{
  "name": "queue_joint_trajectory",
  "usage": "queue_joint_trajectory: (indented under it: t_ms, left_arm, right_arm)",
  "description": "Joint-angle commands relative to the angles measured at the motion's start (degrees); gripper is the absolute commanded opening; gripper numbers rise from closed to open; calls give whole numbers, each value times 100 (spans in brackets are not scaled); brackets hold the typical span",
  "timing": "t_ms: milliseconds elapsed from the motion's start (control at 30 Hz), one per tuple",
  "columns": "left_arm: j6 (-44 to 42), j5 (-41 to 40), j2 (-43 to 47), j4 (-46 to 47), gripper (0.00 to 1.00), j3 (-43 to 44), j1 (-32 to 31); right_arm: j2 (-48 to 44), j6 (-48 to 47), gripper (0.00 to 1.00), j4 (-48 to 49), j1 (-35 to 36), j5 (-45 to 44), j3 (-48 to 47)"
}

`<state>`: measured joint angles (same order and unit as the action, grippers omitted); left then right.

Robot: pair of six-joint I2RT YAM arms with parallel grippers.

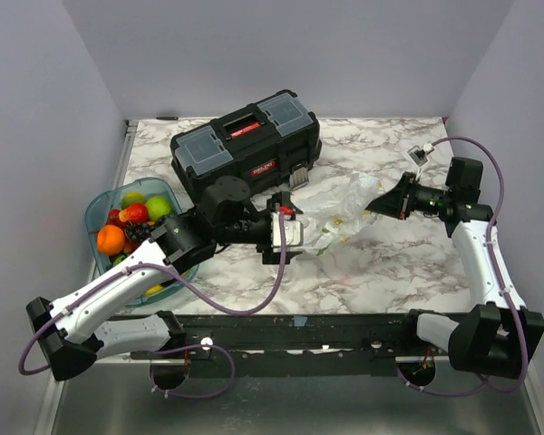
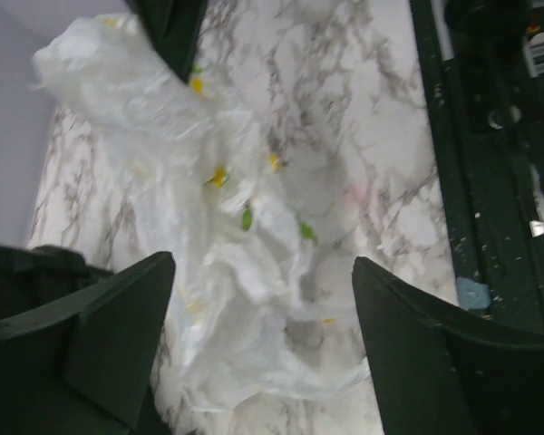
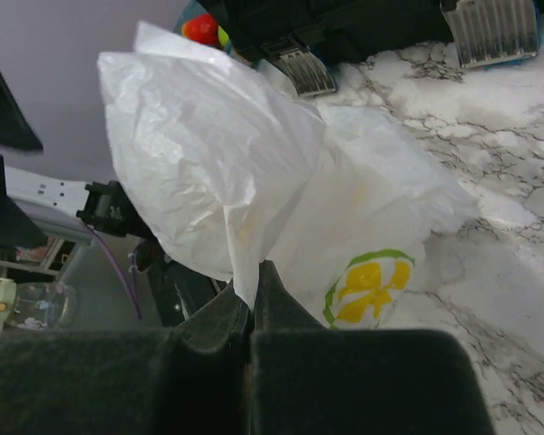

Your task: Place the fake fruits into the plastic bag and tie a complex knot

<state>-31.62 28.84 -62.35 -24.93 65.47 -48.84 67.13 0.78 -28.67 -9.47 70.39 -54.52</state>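
Note:
The plastic bag (image 1: 344, 210) hangs crumpled above the marble table between the two arms, whitish with a yellow-and-green print (image 3: 367, 290). My right gripper (image 1: 372, 207) is shut on a fold of the bag (image 3: 245, 163) at its right end, holding that end high above the table. My left gripper (image 2: 263, 263) stands wide open just over the bag's (image 2: 254, 308) left end, with nothing between its fingers (image 2: 118, 335). The fake fruits (image 1: 131, 220), red, orange, green and yellow, lie piled in a teal tray at the left. No fruit shows inside the bag.
A black toolbox (image 1: 245, 145) with grey-blue lids stands behind the bag, close to the left arm's wrist. The teal tray (image 1: 98, 208) sits at the table's left edge beside the left arm. Grey walls enclose the table on three sides.

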Motion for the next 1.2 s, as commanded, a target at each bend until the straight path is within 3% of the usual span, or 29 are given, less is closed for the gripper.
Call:
queue_joint_trajectory:
  t_ms: [0, 67, 300, 600, 733, 767, 800, 900, 1033, 1167]
  left_arm:
    - [322, -316, -230, 291, 72, 64, -659]
    - [450, -434, -390, 272, 64, 25, -776]
    - [486, -1771, -829, 688, 54, -109, -847]
    - [244, -2832, -1891, 700, 59, 124, -820]
    - [152, -3679, -2421, 665, 60, 217, -757]
    - [178, -3875, -2483, 641, 55, 229, -695]
    - [227, -3949, -2474, 594, 44, 229, -611]
    - [380, -3713, -2037, 411, 0, 89, -268]
    - [246, -2656, -773, 204, 0, -516, 315]
    - [-136, -1219, 159, -176, 0, -1109, 1425]
  right_arm:
    - [-229, 1352, 1, 1175, 15, 48, 168]
    - [-249, 1259, 1, 1046, 15, 73, 146]
    - [-405, 1170, 1, 918, 16, 140, 296]
    - [-554, 1360, 1, 994, 23, 247, 338]
    - [-523, 1480, 1, 1000, 20, 388, 294]
    - [-489, 1479, 1, 995, 22, 429, 277]
    - [-472, 1474, 1, 969, 18, 383, 242]
    - [-382, 785, 1, 352, -56, 46, 15]
    - [-60, -514, 1, -569, -331, -854, -191]
    - [442, -1297, 1, -762, -926, -1343, -316]
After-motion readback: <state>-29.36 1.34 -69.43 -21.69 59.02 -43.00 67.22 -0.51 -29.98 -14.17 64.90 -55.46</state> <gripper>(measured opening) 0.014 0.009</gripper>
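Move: The empty white bag hangs from the right fingers, which already pinch its right end. The bag's loose left end lies about 9 cm ahead of the open left hand, 3 cm to its right and 14 cm lower; from the right hand it is some 17 cm to the left, level ahead and 9 cm below. The toolbox's middle is roughly 25 cm ahead of the left hand and 13 cm left, the fruit bin 40 cm left and 6 cm ahead, both well below. Down and forward, after a short draw back, the left hand dips about 15 cm to the bag's loose left end, swinging some 30 degrees counter-clockwise, and shuts its fingers to pinch the plastic there. It then lifts about 6 cm and pulls left. The right hand keeps its pinch nearly in place, then draws about 4 cm right, also forward and down. ##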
